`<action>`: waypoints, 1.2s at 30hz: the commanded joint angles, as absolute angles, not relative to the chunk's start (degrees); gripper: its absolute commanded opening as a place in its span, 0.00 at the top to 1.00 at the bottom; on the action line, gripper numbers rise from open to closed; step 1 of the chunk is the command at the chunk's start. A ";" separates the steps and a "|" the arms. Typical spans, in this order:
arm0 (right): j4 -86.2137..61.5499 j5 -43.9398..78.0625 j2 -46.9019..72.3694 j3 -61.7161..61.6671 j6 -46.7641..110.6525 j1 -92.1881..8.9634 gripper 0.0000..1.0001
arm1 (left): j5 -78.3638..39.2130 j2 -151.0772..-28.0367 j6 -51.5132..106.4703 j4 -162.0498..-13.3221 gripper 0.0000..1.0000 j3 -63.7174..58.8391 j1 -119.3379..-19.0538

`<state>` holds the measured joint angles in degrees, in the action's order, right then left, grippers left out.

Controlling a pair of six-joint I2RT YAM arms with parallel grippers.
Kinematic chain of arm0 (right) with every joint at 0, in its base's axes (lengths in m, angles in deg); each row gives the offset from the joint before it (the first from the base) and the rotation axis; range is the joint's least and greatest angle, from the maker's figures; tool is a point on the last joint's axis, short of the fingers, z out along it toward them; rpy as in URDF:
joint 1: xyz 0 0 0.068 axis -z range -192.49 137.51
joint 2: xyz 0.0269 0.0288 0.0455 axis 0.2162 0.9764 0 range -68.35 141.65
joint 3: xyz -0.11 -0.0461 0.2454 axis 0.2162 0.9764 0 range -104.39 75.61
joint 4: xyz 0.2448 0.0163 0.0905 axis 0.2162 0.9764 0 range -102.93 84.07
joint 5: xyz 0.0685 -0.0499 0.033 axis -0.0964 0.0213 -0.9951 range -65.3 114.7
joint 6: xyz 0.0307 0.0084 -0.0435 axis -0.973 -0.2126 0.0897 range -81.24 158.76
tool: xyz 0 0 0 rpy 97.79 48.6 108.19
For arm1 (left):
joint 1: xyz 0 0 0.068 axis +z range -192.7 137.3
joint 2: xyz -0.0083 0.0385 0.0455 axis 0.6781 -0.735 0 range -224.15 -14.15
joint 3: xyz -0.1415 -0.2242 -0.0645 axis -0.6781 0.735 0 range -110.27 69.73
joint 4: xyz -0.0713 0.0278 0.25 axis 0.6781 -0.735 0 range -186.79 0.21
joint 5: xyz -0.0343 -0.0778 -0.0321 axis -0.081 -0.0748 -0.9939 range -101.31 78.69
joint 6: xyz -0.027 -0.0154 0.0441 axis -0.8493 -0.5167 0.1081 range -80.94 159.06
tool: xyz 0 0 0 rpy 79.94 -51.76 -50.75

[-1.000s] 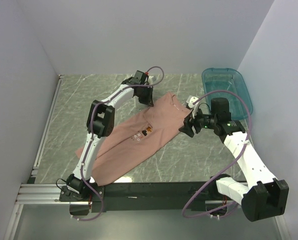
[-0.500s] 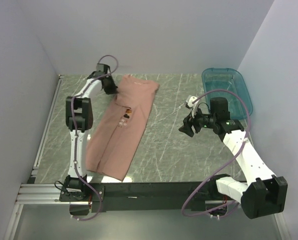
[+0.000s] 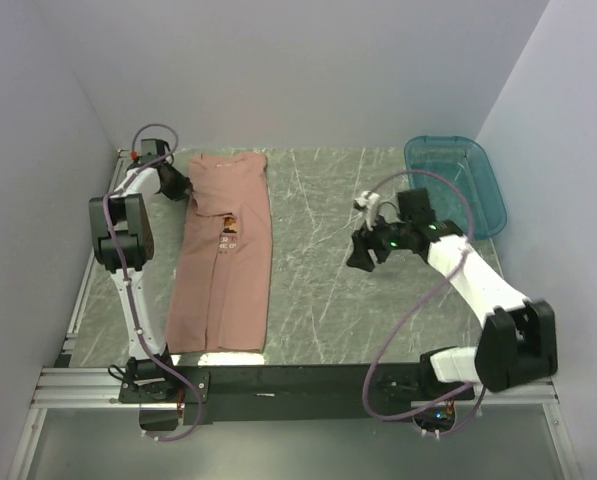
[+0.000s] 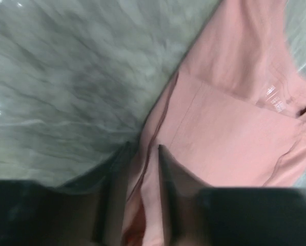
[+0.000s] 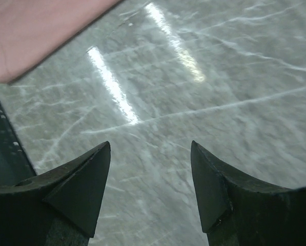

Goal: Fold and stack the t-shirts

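Note:
The salmon-pink t-shirt (image 3: 223, 280) lies as a long narrow strip on the left of the marble table, running from the back towards the front edge, its small print (image 3: 230, 228) facing up. My left gripper (image 3: 181, 188) is at the shirt's back left corner. In the left wrist view its fingers (image 4: 145, 148) stand close together with the hemmed edge of the t-shirt (image 4: 229, 118) between them. My right gripper (image 3: 361, 255) hovers open over bare table right of centre. Nothing lies between its fingers (image 5: 150, 146); a pink corner of the t-shirt (image 5: 35, 25) shows at the upper left.
A teal plastic bin (image 3: 456, 180) stands at the back right corner. White walls close in the back and both sides. A metal rail (image 3: 90, 270) runs along the left edge, and a black bar (image 3: 308, 378) along the front.
My left arm has swung far left and dragged the shirt from the table's middle to the left side, where it now lies straight. My right gripper has shifted slightly left, still open.

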<state>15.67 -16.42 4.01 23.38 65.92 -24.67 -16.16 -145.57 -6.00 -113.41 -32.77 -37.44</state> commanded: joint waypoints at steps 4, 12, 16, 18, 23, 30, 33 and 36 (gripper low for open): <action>13.80 -14.06 23.27 9.01 49.10 -34.45 0.31 | -17.03 -136.16 -1.13 -112.29 0.42 -34.68 -34.88; 9.93 -20.47 46.60 -7.44 26.38 -43.76 0.38 | -10.01 -104.36 8.65 -104.41 0.07 -11.56 -32.68; 10.27 -18.01 53.46 -10.87 22.24 -48.34 0.38 | -16.66 -86.01 7.60 -101.30 0.01 5.19 -31.36; 8.62 -15.48 54.34 -9.83 19.44 -49.40 0.38 | -19.12 -81.41 7.59 -102.09 0.02 12.55 -31.27; 6.24 -9.58 56.63 -9.29 12.40 -50.01 0.39 | -21.51 -68.76 7.24 -104.20 0.03 22.00 -31.36; 6.68 -3.08 59.27 -9.82 10.11 -51.68 0.58 | -20.10 -60.30 7.33 -108.95 0.03 24.55 -31.36; 6.59 -2.28 59.62 -9.64 10.11 -51.69 0.74 | -19.49 -59.24 8.03 -110.35 0.03 25.08 -31.36; 6.15 -3.42 59.62 -9.56 10.02 -51.60 0.84 | -19.84 -58.63 8.30 -110.79 0.03 26.13 -31.36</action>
<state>6.03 -8.99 56.71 -9.64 9.63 -50.99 -19.46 -58.90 6.96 -109.95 25.48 -31.32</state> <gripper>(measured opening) 0.184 0.973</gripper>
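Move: The right edge of the t-shirt, where my right fingers will shut, is some 22 cm to that hand's left, 2 cm ahead and 13 cm lower. The cartoon print lies about 35 cm left, 13 cm ahead and 13 cm below, the bin about 30 cm right, 27 cm ahead and 7 cm below. My left hand sits right at the shirt's left edge; the right hand's grasp spot lies about 26 cm back from it, 25 cm right, about 1 cm below. I sweep my half-open right hand about 22 cm left and down to the table, bowing forward and back on the way and turning the wrist some 50 degrees so the fingers point left, down and slightly back, then close them on the t-shirt's right edge. Meanwhile my left hand opens wide, comes free of the left edge, rises and draws back about 27 cm towards its base, dipping a little near the end. ##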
